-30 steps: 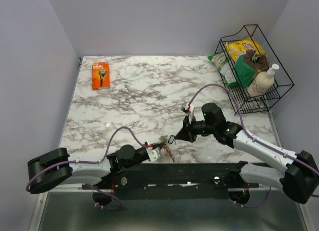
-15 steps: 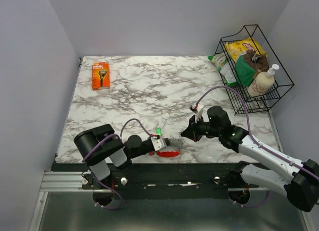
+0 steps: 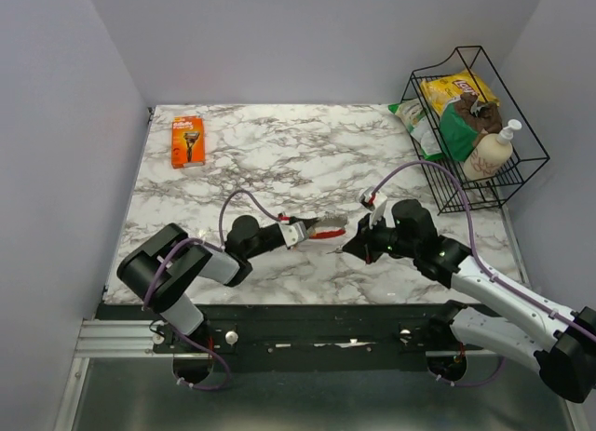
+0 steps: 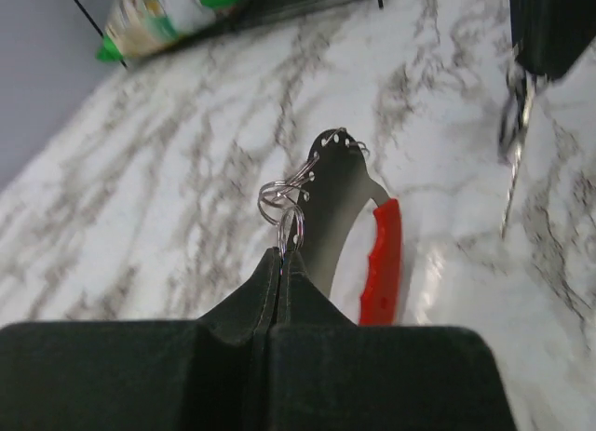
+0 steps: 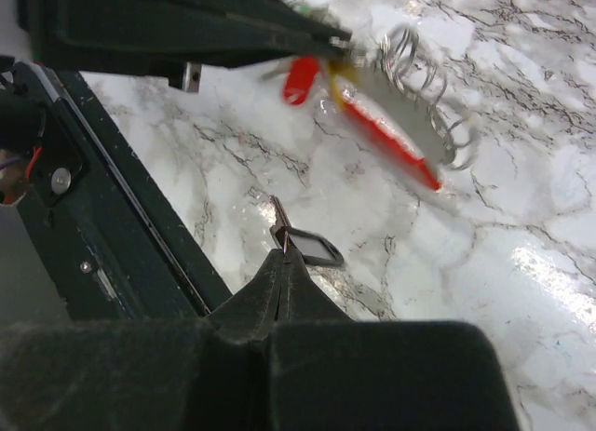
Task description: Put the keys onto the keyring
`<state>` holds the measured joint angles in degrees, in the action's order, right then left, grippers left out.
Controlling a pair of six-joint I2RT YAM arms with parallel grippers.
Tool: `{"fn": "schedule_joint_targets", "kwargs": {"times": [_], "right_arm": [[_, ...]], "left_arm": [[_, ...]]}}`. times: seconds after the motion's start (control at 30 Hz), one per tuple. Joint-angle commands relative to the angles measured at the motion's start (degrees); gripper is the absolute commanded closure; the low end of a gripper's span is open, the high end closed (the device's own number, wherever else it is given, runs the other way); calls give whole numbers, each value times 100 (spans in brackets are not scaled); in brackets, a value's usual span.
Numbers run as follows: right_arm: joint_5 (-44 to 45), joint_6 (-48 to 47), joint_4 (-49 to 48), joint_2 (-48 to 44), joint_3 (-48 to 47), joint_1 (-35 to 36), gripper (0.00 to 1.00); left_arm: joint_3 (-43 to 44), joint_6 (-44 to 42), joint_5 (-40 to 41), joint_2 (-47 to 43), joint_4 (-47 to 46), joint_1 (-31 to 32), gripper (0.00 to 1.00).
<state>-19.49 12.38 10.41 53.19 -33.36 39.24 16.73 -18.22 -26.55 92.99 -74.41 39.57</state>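
The keyring (image 3: 328,230), a silvery plate with wire rings and a red curved handle, hangs just above the marble near the table's middle front. My left gripper (image 3: 310,234) is shut on one of its wire rings (image 4: 279,200). In the left wrist view the metal plate and red handle (image 4: 382,263) lie just beyond the closed tips (image 4: 284,256). My right gripper (image 3: 345,251) sits just right of the keyring, shut on the keys (image 5: 312,249), small and thin. In the right wrist view the keyring hangs a short way beyond the keys, not touching them.
An orange razor pack (image 3: 187,141) lies at the far left of the table. A black wire basket (image 3: 480,128) with snack bags and a soap bottle stands at the far right, a green bag (image 3: 414,124) leaning against it. The table's front edge (image 5: 121,226) is close below the right gripper.
My left arm has swung in from the front edge to the table's middle, carrying the keyring. The right gripper with the keys has shifted slightly right; the two now sit side by side.
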Motion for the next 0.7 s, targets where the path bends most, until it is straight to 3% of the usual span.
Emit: {"fn": "schedule_joint_targets", "kwargs": {"times": [0.0, 0.13, 0.3, 0.47, 0.67], "right_arm": [[217, -87, 206, -89, -170, -48, 99], [252, -104, 198, -116, -100, -57, 99], [148, -131, 198, -264, 32, -57, 99], [-125, -184, 189, -397, 49, -57, 99], [-248, -184, 180, -283, 93, -57, 99]], "left_arm": [[760, -743, -773, -492, 426, -28, 100], [841, -841, -826, -247, 691, -28, 100], [218, -412, -475, 315, -608, 174, 100], [164, -235, -159, 395, -197, 472, 100], [-231, 55, 228, 615, -838, 789, 100]]}}
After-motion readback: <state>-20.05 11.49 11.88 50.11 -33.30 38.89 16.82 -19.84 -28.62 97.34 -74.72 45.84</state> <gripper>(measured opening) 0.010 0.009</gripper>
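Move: In my left fingers is the keyring; the key tag it must meet, held out by my right hand, is about 6 cm back, 4 cm to the right and roughly 2 cm above my left hand. The red-handled plate on the rings hangs about 1 cm back, 3 cm right and 3 cm below that hand, the coloured keys some 2 cm back, 1 cm left and 3 cm below it. From my right hand the keyring lies about 7 cm ahead, 6 cm left and 3 cm lower. My left hand keeps its pinch on the keyring and flicks it up about 7 cm, tipping the fingertips up as it goes a little forward and to the right, then drops it some 9 cm, levelling out and drawing back about 5 cm towards the key tag. My right hand holds the tag almost still, rising only about a centimetre. ##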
